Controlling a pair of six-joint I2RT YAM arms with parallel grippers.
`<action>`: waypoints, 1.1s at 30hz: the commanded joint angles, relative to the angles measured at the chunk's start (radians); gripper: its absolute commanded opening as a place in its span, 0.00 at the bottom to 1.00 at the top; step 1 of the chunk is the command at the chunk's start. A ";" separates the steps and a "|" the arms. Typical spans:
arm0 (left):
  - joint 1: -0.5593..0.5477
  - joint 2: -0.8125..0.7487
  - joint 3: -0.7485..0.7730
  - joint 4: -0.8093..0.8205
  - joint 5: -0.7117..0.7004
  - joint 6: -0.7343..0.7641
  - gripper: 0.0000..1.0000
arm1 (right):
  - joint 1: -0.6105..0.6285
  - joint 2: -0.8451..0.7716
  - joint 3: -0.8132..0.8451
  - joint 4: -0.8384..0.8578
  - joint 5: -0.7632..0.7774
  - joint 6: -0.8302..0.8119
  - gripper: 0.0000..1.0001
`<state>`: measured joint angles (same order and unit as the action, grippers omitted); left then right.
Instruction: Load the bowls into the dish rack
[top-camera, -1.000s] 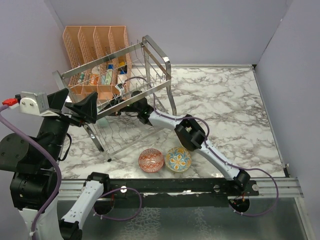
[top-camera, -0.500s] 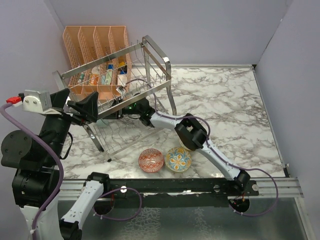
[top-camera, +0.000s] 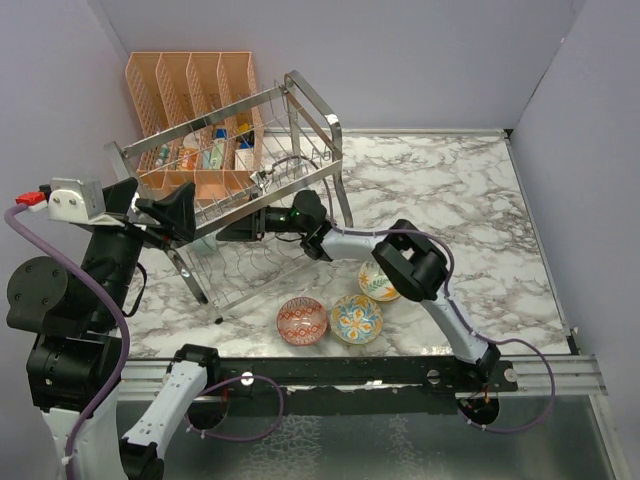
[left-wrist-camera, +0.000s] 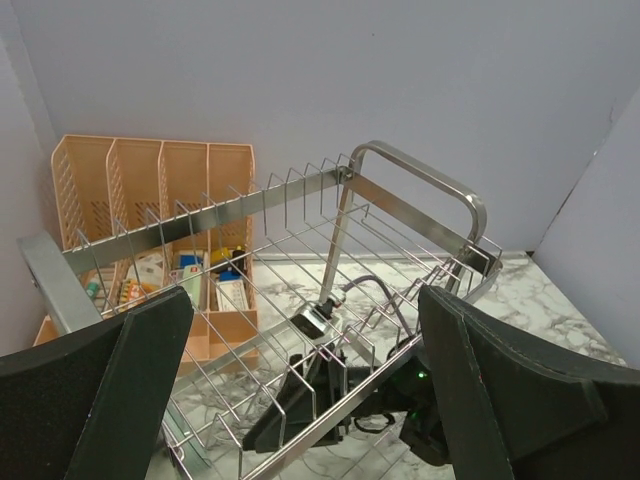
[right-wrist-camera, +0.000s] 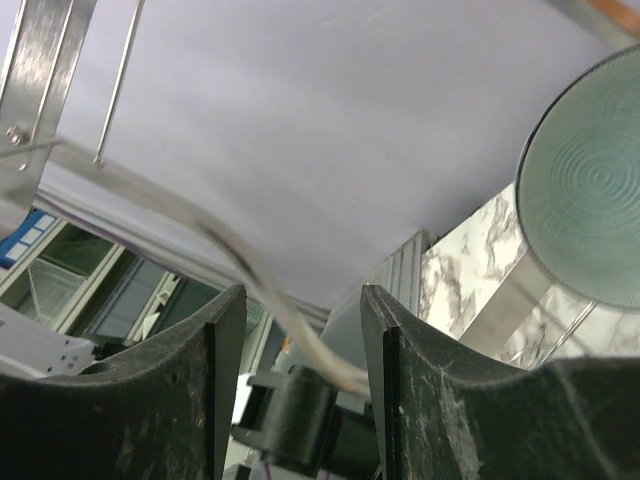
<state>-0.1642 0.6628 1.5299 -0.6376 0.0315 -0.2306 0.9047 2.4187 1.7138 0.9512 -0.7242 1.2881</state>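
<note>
The chrome dish rack (top-camera: 300, 105) stands at the back left and fills the left wrist view (left-wrist-camera: 400, 165). A pale teal bowl (right-wrist-camera: 590, 190) stands on edge between its wires, just left of my right gripper (right-wrist-camera: 300, 390). That gripper is open and empty; in the top view (top-camera: 238, 231) it reaches into the rack's lower tier. Three patterned bowls sit on the table in front: an orange one (top-camera: 302, 320), a yellow-blue one (top-camera: 357, 318), and one (top-camera: 376, 283) partly behind my right elbow. My left gripper (top-camera: 165, 215) is wide open, raised left of the rack.
A peach-orange mesh organiser (top-camera: 190, 90) with small packets stands behind the rack against the wall. The rack's legs (top-camera: 345, 215) and wires surround my right gripper's fingers. Grey walls close the left, back and right sides. The marble table (top-camera: 450, 200) extends to the right.
My right arm has drawn back to the right, its gripper sliding out toward the rack's front. Its elbow shifted right and uncovered the third patterned bowl. The left arm barely moved.
</note>
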 joint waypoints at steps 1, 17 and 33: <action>-0.003 0.001 0.007 -0.003 -0.031 -0.018 0.99 | 0.021 -0.148 -0.177 0.087 -0.022 -0.014 0.50; -0.003 -0.017 -0.011 -0.016 -0.021 -0.046 0.99 | 0.160 -0.534 -0.718 -0.116 0.001 -0.215 0.49; -0.003 -0.037 -0.043 -0.034 -0.026 -0.049 0.99 | 0.407 -0.780 -0.752 -0.912 0.688 -0.667 0.50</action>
<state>-0.1642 0.6441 1.5040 -0.6689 0.0212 -0.2775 1.2434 1.6627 0.9092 0.3061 -0.3511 0.7734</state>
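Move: The red patterned bowl, next to be fetched, lies on the table about 13 cm back, 18 cm right and 17 cm below the right hand. The yellow floral bowl is 12 cm to the right of it; the leaf bowl is some 4 cm back and 36 cm right of the hand. The green bowl, already let go in the rack, sits roughly 3 cm ahead, 8 cm left and 5 cm below. From the left hand the red bowl is about 3 cm back, 18 cm right and 49 cm down. Towards the red patterned bowl goes the empty right hand, drawing out of the rack and away from the green bowl: some 20 cm back and 12 cm right, nearly level at first, then sinking about 8 cm. As it sinks the wrist tips the left-pointing fingers downward by roughly 35 degrees, and they stay half open, short of the bowl. ##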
